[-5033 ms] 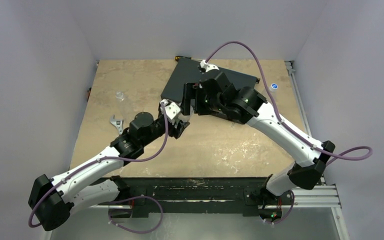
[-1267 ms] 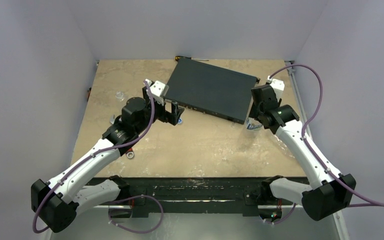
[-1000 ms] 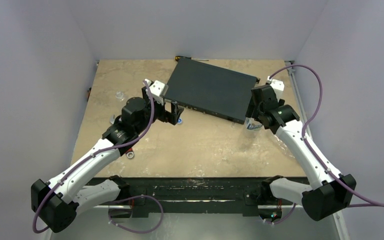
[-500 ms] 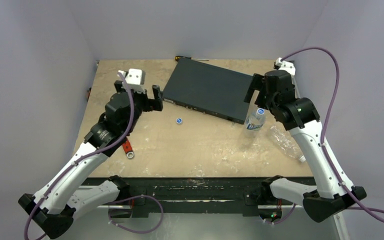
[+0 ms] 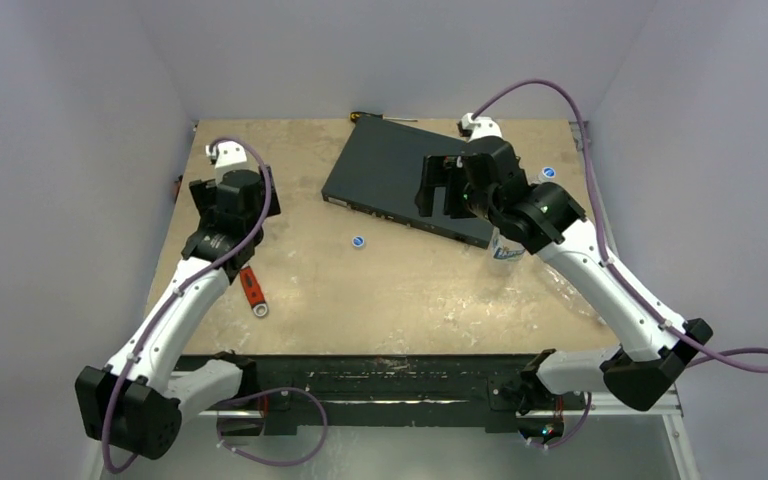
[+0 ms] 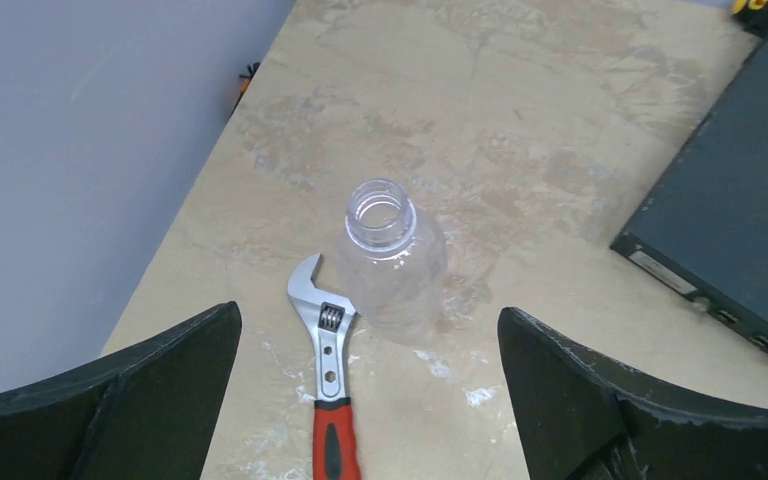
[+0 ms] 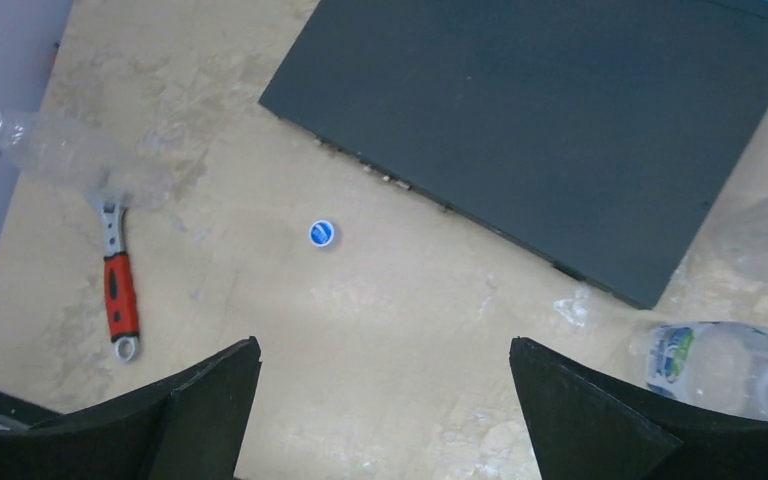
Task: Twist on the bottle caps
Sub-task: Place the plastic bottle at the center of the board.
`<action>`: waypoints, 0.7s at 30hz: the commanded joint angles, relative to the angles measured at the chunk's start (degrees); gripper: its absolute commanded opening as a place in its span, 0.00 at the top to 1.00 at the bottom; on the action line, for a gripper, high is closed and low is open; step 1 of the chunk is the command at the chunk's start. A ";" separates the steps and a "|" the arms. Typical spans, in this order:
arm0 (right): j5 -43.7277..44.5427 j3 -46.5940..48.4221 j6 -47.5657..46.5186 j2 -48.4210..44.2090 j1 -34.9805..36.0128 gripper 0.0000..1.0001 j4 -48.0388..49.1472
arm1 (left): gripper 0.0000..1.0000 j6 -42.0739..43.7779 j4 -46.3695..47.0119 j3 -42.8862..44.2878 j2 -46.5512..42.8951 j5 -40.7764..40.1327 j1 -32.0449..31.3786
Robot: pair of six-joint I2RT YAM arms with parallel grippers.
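An uncapped clear bottle (image 6: pixel 392 262) stands upright on the left of the table, just ahead of my open left gripper (image 6: pixel 368 315), which holds nothing. In the top view that left gripper (image 5: pixel 230 200) covers the bottle. One blue bottle cap (image 5: pixel 358 241) lies loose mid-table, also in the right wrist view as the cap (image 7: pixel 323 234). My right gripper (image 5: pixel 440 193) hangs open and empty over the black box; its jaws (image 7: pixel 382 345) stand wide. A labelled bottle (image 7: pixel 725 365) with a blue cap on stands at the right. Another capped bottle stands back right.
A flat black box (image 5: pixel 410 180) lies at the back centre. A red-handled wrench (image 6: pixel 326 365) rests beside the uncapped bottle. A crumpled clear bottle (image 5: pixel 572 285) lies near the right edge. Grey walls close in the left, back and right sides.
My right gripper opened off the labelled bottle, rose and swung left over the black box. My left gripper drew back from the loose cap to the far left, above the uncapped bottle.
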 commanded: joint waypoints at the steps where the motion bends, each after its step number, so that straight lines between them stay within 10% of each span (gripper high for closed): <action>1: -2.95 -0.92 -1.16 -0.85 2.55 0.02 5.92 | 0.00 -0.91 8.96 -2.04 2.96 4.77 5.93; 21: -7.15 -14.84 -1.84 -5.13 3.29 0.02 17.62 | 0.11 4.99 59.78 -21.83 22.24 9.88 10.94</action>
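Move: The left hand, empty and open, has the uncapped plastic bottle standing about 7 cm ahead and 3 cm to its left, the bottle's middle some 13 cm below. The wrench lies on the board about 11 cm behind the bottle and 3 cm to its left. The loose blue cap is roughly 23 cm right of the hand and 4 cm ahead, some 22 cm down. From the right hand the bottle stands about 45 cm left, 10 cm ahead and 20 cm lower. Down onto the bottle goes the left hand, sinking about 14 cm while reaching some 6 cm forward and, early on, 3 cm left; the last stretch is nearly straight down, bringing the wide fingers down either side of the bottle's body, wrist nearly unturned, with only a first hint of closing. The empty, open right hand eases a few centimetres left and down towards the board's middle. ##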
